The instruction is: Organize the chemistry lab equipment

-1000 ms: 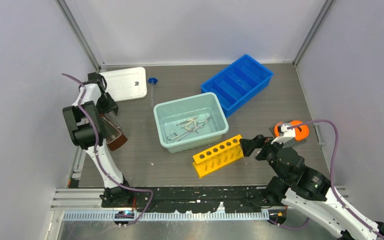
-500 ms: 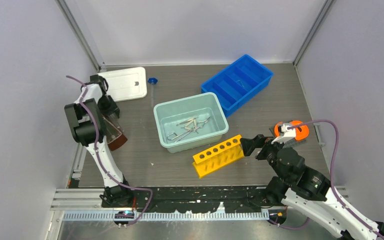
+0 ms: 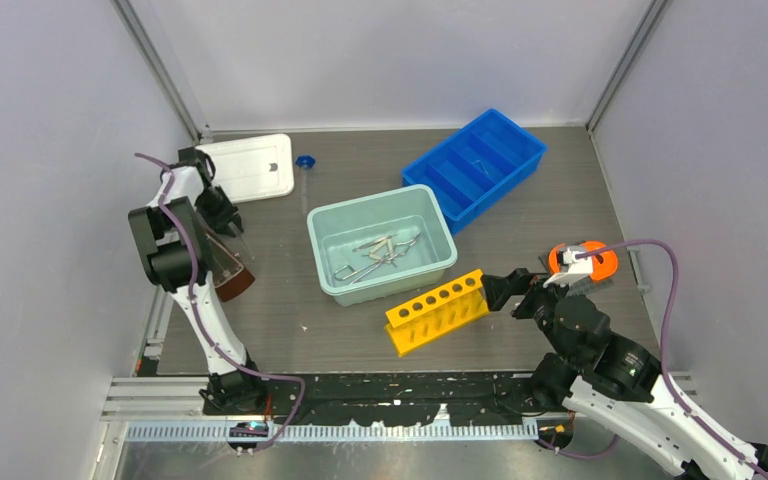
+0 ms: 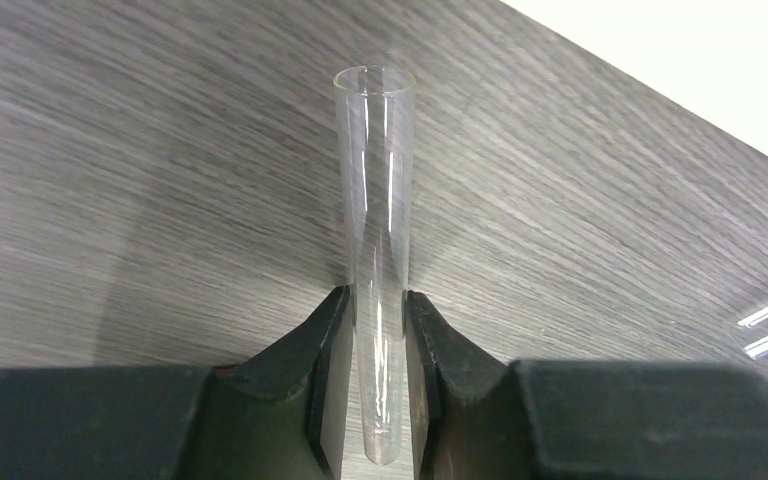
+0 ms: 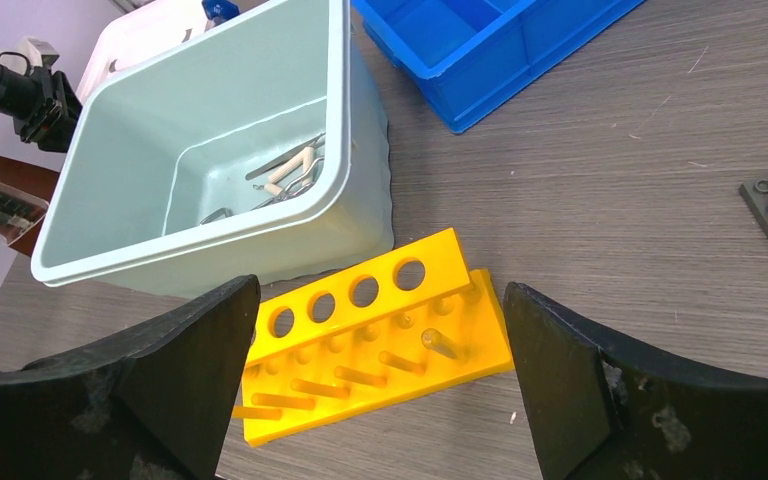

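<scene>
A slim clear tube (image 4: 375, 200) without a cap lies against the grey wood table. Its round end sits between my left gripper's (image 4: 378, 300) black fingers, which press both its sides, and its open mouth points away. In the top view my left gripper (image 3: 222, 215) is low at the far left, near the white lid. A small blue cap (image 3: 305, 161) rests beside that lid. Silvery metal tools (image 3: 375, 255) lie in the pale teal tub (image 3: 332, 268), also seen from the right wrist (image 5: 285, 180). My right gripper (image 5: 380, 300) hangs open over the yellow tube rack (image 5: 380, 340), holding nothing.
The yellow rack (image 3: 437, 311) lies in front of the teal tub. A blue divided tray (image 3: 438, 196) stands at the back right. The white lid (image 3: 250, 167) is at the back left. An orange round object (image 3: 582, 260) sits on a dark plate at the right.
My left gripper's jaws have closed in onto the clear tube, and the left wrist has shifted slightly. The right arm has not moved.
</scene>
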Robot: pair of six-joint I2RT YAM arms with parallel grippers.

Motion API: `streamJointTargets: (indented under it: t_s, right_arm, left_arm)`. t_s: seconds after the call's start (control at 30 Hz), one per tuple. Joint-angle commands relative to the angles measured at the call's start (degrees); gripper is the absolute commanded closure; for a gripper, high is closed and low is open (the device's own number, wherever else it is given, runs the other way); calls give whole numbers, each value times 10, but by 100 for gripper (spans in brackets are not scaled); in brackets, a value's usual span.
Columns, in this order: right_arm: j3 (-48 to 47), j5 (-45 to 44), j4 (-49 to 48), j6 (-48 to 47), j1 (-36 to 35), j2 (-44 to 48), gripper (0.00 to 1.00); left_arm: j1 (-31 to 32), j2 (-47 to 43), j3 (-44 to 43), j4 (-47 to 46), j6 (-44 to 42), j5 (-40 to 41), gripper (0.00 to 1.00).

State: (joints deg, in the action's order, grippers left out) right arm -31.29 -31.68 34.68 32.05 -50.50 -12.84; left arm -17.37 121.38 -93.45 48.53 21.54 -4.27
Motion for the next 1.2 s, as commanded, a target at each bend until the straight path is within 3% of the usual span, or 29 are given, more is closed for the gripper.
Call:
streamJointTargets:
  t_s: [0.0, 0.4, 0.8, 0.97, 1.17]
  right_arm:
    - [-5, -14, -27, -6, -1, -2, 1]
    - [-26, -6, -30, 1, -1, -20, 0]
    - [-49, 9, -47, 31, -1, -64, 0]
    - [-85, 25, -55, 26, -1, -105, 0]
    - [-138, 42, -63, 38, -1, -149, 0]
  left_arm:
    - [-2, -14, -24, -9, -10, -37, 76]
    - [-1, -90, 1, -9, -2, -59, 78]
    - [15, -240, 37, -17, 0, -98, 78]
    - [51, -322, 70, -47, -5, -137, 78]
    - [137, -404, 121, -99, -21, -216, 79]
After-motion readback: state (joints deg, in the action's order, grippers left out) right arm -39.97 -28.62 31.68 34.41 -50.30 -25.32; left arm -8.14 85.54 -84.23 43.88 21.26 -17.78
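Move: My left hand already grips the test tube just above the table. The yellow rack lies about 52 cm to its right and 21 cm back. The green bin is some 39 cm right and 6 cm back, the brown case 9 cm straight back, and the blue-footed cylinder about 18 cm right and 11 cm ahead. From my right hand the rack is about 13 cm left, 3 cm ahead and 16 cm below. Keeping the test tube pinched, I lift my left hand about 20 cm off the table, slowly at first, then swing it some 11 cm right towards the bin and rack. Meanwhile I tilt its fingers up and forward by roughly 30 degrees and turn them a little clockwise. Late on, my empty right hand, fingers still wide open, rises and shifts left by 3 to 4 cm each. ##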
